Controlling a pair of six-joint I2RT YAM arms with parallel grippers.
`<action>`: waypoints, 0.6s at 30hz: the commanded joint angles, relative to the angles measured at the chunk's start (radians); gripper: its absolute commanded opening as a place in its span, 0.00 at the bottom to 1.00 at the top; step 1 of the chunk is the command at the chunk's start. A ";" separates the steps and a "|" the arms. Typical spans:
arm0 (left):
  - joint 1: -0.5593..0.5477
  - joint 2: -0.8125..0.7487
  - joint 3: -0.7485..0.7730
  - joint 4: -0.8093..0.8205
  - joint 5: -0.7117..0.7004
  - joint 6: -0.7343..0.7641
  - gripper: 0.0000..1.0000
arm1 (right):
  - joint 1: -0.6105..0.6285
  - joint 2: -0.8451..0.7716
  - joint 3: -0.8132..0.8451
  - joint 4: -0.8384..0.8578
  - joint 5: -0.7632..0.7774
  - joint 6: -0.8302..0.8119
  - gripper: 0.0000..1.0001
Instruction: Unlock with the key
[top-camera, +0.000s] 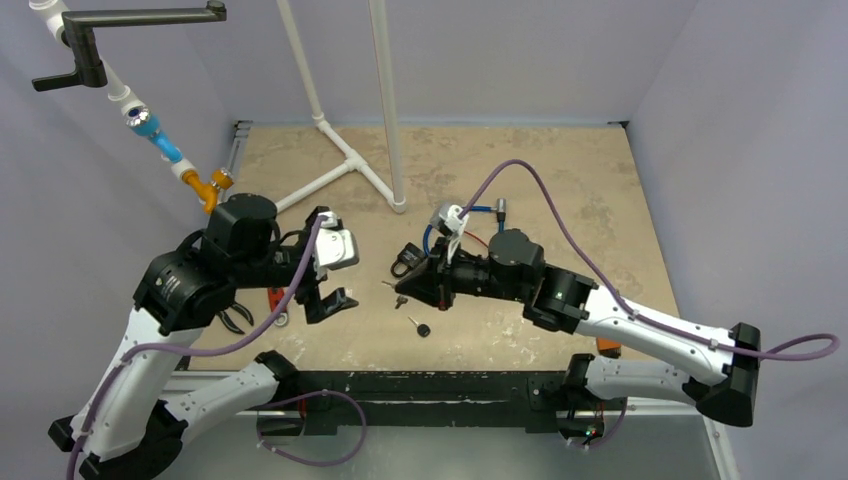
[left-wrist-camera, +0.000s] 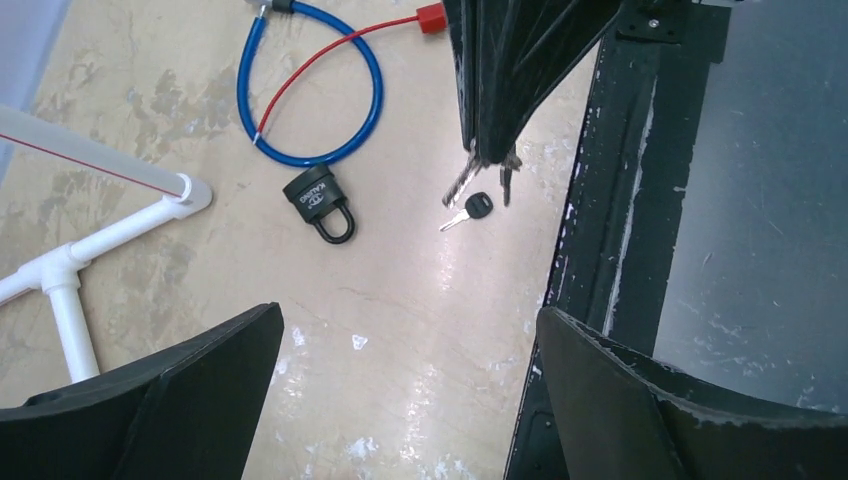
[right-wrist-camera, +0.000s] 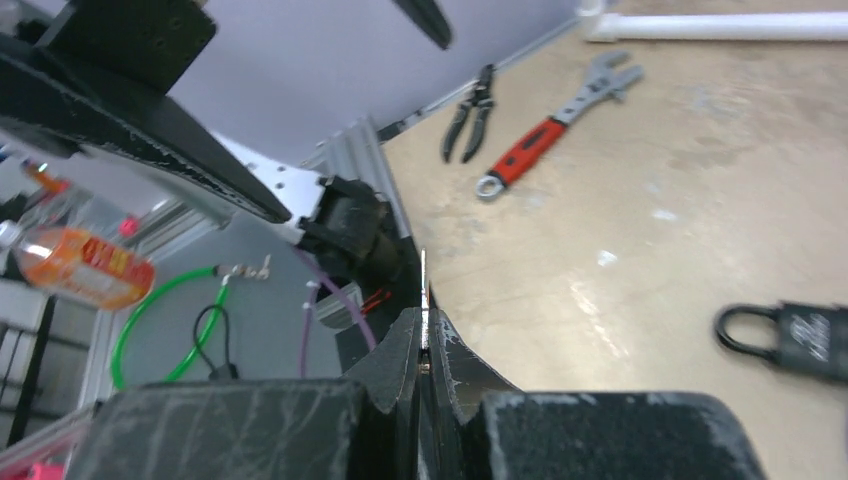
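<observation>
A black padlock (top-camera: 404, 263) (left-wrist-camera: 320, 202) (right-wrist-camera: 805, 341) lies on the tan table, just below a blue cable lock (left-wrist-camera: 310, 95). My right gripper (top-camera: 402, 291) (right-wrist-camera: 424, 318) is shut on a key (right-wrist-camera: 424, 285), seen edge-on as a thin metal strip between its fingers. In the left wrist view, silver keys (left-wrist-camera: 463, 183) hang from its fingertips, to the right of the padlock. A black-headed key (top-camera: 421, 327) (left-wrist-camera: 476, 208) lies loose on the table beside them. My left gripper (top-camera: 338, 262) (left-wrist-camera: 410, 315) is open, holds nothing, and hovers left of the padlock.
A red-handled wrench (right-wrist-camera: 548, 132) and black pliers (right-wrist-camera: 468, 126) lie at the table's left side. A white pipe frame (top-camera: 345, 160) stands at the back. A red cable (left-wrist-camera: 330, 55) crosses the blue loop. The black front rail (left-wrist-camera: 610, 200) borders the table.
</observation>
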 joint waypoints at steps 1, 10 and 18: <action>0.007 0.117 0.010 0.071 -0.060 -0.050 1.00 | -0.059 -0.117 -0.054 -0.063 0.194 0.081 0.00; 0.007 0.529 0.183 0.190 -0.045 -0.095 1.00 | -0.080 -0.438 -0.146 -0.259 0.406 0.213 0.00; 0.007 0.952 0.445 0.296 -0.034 -0.110 1.00 | -0.080 -0.589 -0.123 -0.413 0.526 0.271 0.00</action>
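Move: The padlock lies on the table some 14 cm ahead of the left hand, 6 cm to its right and about 30 cm below. The blue cable loop's middle is about 12 cm farther right and 4 cm farther out than the padlock; the white pipe's corner is 12 cm beyond it, slightly left. The loose black-headed key is level with the left hand, 9 cm to its right. From the right hand the padlock is about 13 cm ahead, neither left nor right. The left hand, empty and still wide open, sweeps fast forward, right and down towards the padlock, about 17 cm forward, 12 cm right and 10 cm down, while its fingers tip some 20 degrees further towards the table, touching nothing yet. The right hand keeps its pinch on the key with the other keys dangling and clears the way, first slipping a few centimetres forward, then swinging to about 15 cm right of its start, away from the padlock, rising slightly late on and turning clockwise some 30 degrees. ##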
